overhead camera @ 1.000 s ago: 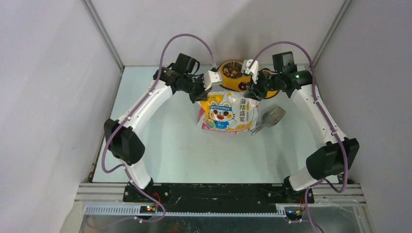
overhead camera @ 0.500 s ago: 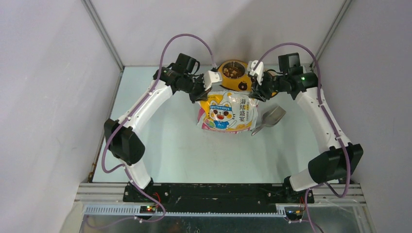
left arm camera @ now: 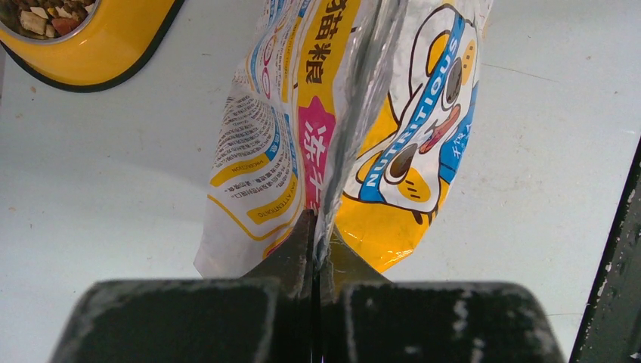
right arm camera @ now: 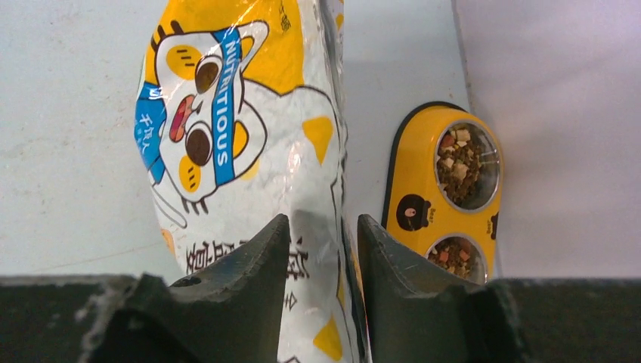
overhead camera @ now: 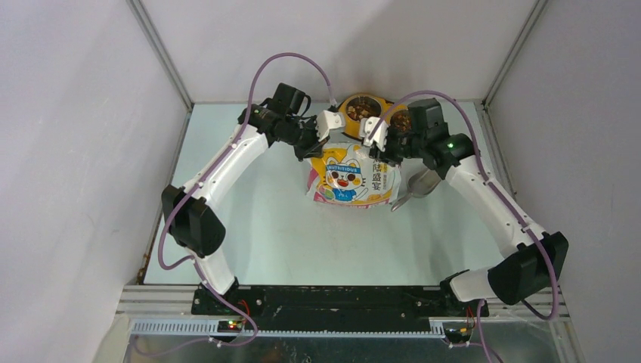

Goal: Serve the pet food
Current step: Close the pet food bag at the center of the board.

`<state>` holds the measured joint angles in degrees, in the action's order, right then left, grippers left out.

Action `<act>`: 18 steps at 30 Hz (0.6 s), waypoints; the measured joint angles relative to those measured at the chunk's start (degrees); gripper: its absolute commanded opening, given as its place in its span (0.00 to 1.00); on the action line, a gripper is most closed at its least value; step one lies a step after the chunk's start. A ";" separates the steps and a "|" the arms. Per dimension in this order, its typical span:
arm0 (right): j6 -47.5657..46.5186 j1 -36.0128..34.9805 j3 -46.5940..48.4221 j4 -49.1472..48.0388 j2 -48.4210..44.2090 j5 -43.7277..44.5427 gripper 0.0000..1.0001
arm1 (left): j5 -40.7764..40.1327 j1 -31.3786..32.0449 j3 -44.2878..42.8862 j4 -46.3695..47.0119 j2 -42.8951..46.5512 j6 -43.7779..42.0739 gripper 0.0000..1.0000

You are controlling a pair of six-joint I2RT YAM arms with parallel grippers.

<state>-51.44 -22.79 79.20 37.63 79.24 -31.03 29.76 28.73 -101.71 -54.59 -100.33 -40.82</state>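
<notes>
The pet food bag point(overhead camera: 349, 179), glossy with a cartoon cat, stands tilted on the table in front of the yellow feeder point(overhead camera: 344, 112). Brown kibble point(overhead camera: 363, 109) fills both feeder bowls. My left gripper point(overhead camera: 320, 148) is shut on the bag's point(left arm camera: 332, 113) upper left corner, pinching its edge between the fingertips point(left arm camera: 298, 246). My right gripper point(overhead camera: 377, 146) is open at the bag's upper right. In the right wrist view its fingers point(right arm camera: 264, 249) straddle the bag's point(right arm camera: 242, 136) top edge, with the feeder point(right arm camera: 412, 189) and kibble point(right arm camera: 459, 168) just beyond.
A grey metal scoop point(overhead camera: 422, 181) lies on the table right of the bag, under my right forearm. White walls close the table at the back and on both sides. The feeder's corner point(left arm camera: 98, 53) shows at the left wrist view's top left.
My right gripper has turned and shifted slightly left at the bag's upper right edge, uncovering part of the feeder's right bowl. The left gripper and the bag have stayed put.
</notes>
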 measured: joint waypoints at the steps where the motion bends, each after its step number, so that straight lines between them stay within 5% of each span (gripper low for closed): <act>1: 0.02 -0.68 0.00 -0.68 0.39 0.55 0.37 | 0.00 0.00 0.00 0.02 0.00 0.02 0.00; 6: -0.20 -2.56 -0.31 -3.21 1.36 3.50 0.00 | -0.02 0.00 0.00 0.04 0.00 0.00 0.00; 16: -0.04 -3.58 -0.42 -3.34 1.33 6.62 0.01 | -0.24 0.00 0.00 0.20 0.00 -0.07 0.00; 18: 0.26 -3.56 -0.39 -3.34 1.33 6.64 0.17 | -0.26 0.00 0.00 0.20 0.00 -0.07 0.00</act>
<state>-51.18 -26.35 78.81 34.28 80.58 -24.38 29.50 28.73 -101.71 -54.39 -100.33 -40.88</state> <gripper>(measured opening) 0.018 0.008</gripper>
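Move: The pet food bag's top edge already runs between my open right fingers; the spot I'll pinch is about 1 cm ahead and 1 cm left of that hand, nearly level. From my left hand, shut on the edge's other end, it is some 12 cm to the right. From my right hand, the bowl stand lies roughly 16 cm ahead and 6 cm right, and the scoop about 15 cm right, level fore and aft, both some 22 cm below. I ease my right hand about 1 cm left and 1 cm forward along the bag's top edge, dipping slightly, and shut its half-open fingers, pinching the edge between the tips. The wrist tilts only about 5 degrees. My left hand stays in place and keeps its pinch on the left end of the edge. ##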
